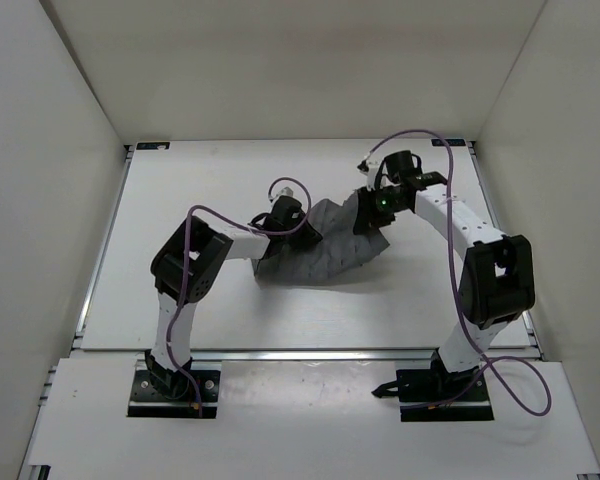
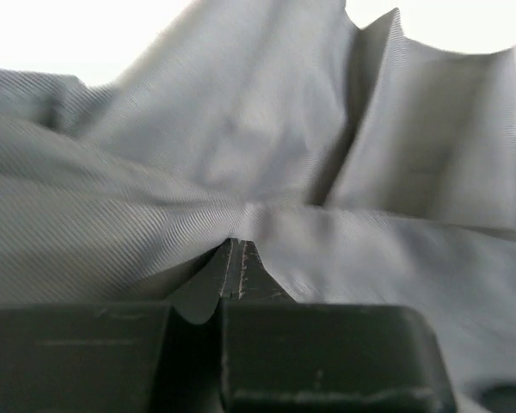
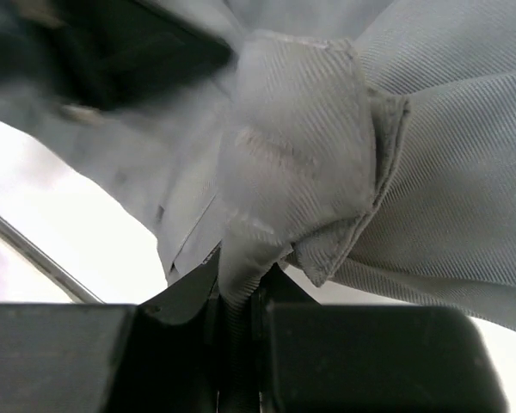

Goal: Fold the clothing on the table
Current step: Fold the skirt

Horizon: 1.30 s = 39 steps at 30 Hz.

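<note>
The grey clothing [image 1: 325,255] lies bunched in the middle of the white table [image 1: 190,170]. My left gripper [image 1: 302,230] sits at its upper left edge. In the left wrist view that gripper [image 2: 238,244] is shut, and creases in the clothing [image 2: 241,129] run out from its tips. My right gripper [image 1: 370,218] holds the upper right part lifted off the table. In the right wrist view it [image 3: 241,277] is shut on a thick hemmed fold of the clothing [image 3: 301,146].
White walls [image 1: 50,200] enclose the table on three sides. Metal rails [image 1: 98,260] run along the table's edges. Purple cables [image 1: 450,190] loop over both arms. The left arm's dark body [image 3: 138,43] shows close by in the right wrist view.
</note>
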Available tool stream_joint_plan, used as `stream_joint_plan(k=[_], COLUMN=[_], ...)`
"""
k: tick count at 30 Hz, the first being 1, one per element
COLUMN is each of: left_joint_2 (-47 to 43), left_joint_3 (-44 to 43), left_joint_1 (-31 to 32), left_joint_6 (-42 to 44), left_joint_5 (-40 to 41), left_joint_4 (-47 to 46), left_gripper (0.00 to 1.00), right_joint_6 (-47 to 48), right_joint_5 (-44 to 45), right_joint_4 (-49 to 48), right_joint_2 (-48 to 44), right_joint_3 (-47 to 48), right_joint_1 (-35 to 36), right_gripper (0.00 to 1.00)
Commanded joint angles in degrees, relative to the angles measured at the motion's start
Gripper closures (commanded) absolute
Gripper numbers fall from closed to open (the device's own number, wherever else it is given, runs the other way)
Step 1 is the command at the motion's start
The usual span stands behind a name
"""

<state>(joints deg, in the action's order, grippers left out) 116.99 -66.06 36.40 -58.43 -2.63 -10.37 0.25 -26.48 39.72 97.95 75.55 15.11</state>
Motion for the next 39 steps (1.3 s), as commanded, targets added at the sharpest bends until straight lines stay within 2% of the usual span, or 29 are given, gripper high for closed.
stream_joint_plan(k=[1, 6, 9, 12, 16, 19, 23, 27, 30, 32, 36, 39], left_joint_2=[3.3, 5.4, 6.2, 5.7, 3.7, 1.1, -5.9, -18.8, -26.8, -31.5, -41.7, -45.4], left_joint_3=[0.0, -0.6, -0.4, 0.1, 1.5, 4.8, 7.9, 13.6, 17.8, 19.6, 25.5, 31.7], left_joint_1=[-1.1, -0.6, -1.2, -1.9, -1.9, -3.8, -8.7, -12.9, -15.1, -16.4, -15.3, -15.3], left_joint_6=[-0.7, -1.8, -2.2, -2.7, -2.6, -4.5, -2.3, 1.6, 1.6, 3.1, 7.9, 7.1], left_joint_5=[1.1, -0.5, -1.2, -2.3, -1.9, -3.9, -9.6, -7.4, -9.0, -9.3, -3.3, -2.1], left_joint_4=[-0.1, -1.0, -1.2, -2.4, -3.0, -6.4, -8.8, -6.4, -6.8, -3.2, 6.2, 7.4], left_gripper=[1.00, 1.00, 1.00, 1.00, 1.00, 1.00, 1.00, 1.00, 1.00, 1.00, 1.00, 1.00], right_joint_6=[0.2, -3.0, -4.5, -4.3, -4.9, -3.3, -1.4, -1.2, -0.9, -1.5, -1.3, -2.1], right_joint_5=[-3.2, -8.6, -10.3, -9.8, -8.9, -6.9, -4.0, -4.0, -3.0, -2.6, 0.3, 1.8], right_joint_4=[0.4, -0.6, -2.3, -1.9, -2.8, -0.4, 2.5, 2.5, 3.4, 3.5, 4.7, 6.9], right_joint_2=[-0.7, 1.4, 2.8, 5.4, 7.5, 9.9, 10.9, 10.6, 10.1, 8.9, 9.5, 11.0], right_joint_3=[7.7, 14.9, 16.1, 17.3, 16.1, 18.7, 21.4, 21.6, 22.4, 22.5, 24.4, 26.9], right_joint_1=[0.8, 5.3, 7.5, 10.5, 10.4, 10.1, 10.5, 10.2, 10.5, 10.9, 12.3, 12.8], right_gripper=[1.00, 1.00, 1.00, 1.00, 1.00, 1.00, 1.00, 1.00, 1.00, 0.99, 1.00, 1.00])
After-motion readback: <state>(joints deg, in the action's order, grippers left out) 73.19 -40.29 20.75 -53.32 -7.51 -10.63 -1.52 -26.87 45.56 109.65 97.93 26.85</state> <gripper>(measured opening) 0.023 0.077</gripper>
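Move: The right hand grips a gathered part of the skirt and is taking it over the skirt's middle, about 11 cm to its left, 1 cm back and 11 cm below; the skirt's left edge is roughly 25 cm left, 6 cm back and 12 cm below. The left hand, fingers shut, is already down on the skirt, whose middle lies some 3 cm back, 1 cm left and 1 cm below it, with its left edge about 14 cm left, 6 cm back and 2 cm below. Keeping its pinch, the right hand lifts the skirt a good 6 cm while swinging it about 10 cm left over the lying part, then sinks roughly 3 cm and holds there, turned some 10 degrees counter-clockwise. The left hand first edges 1 to 2 cm forward with its shut fingertips low on the cloth and stays there, then comes off the skirt, sweeping left and up about 15 cm each way past the right hand's side of the fold towards the skirt's left edge, its fingertips tipping up near the end and never opening. ##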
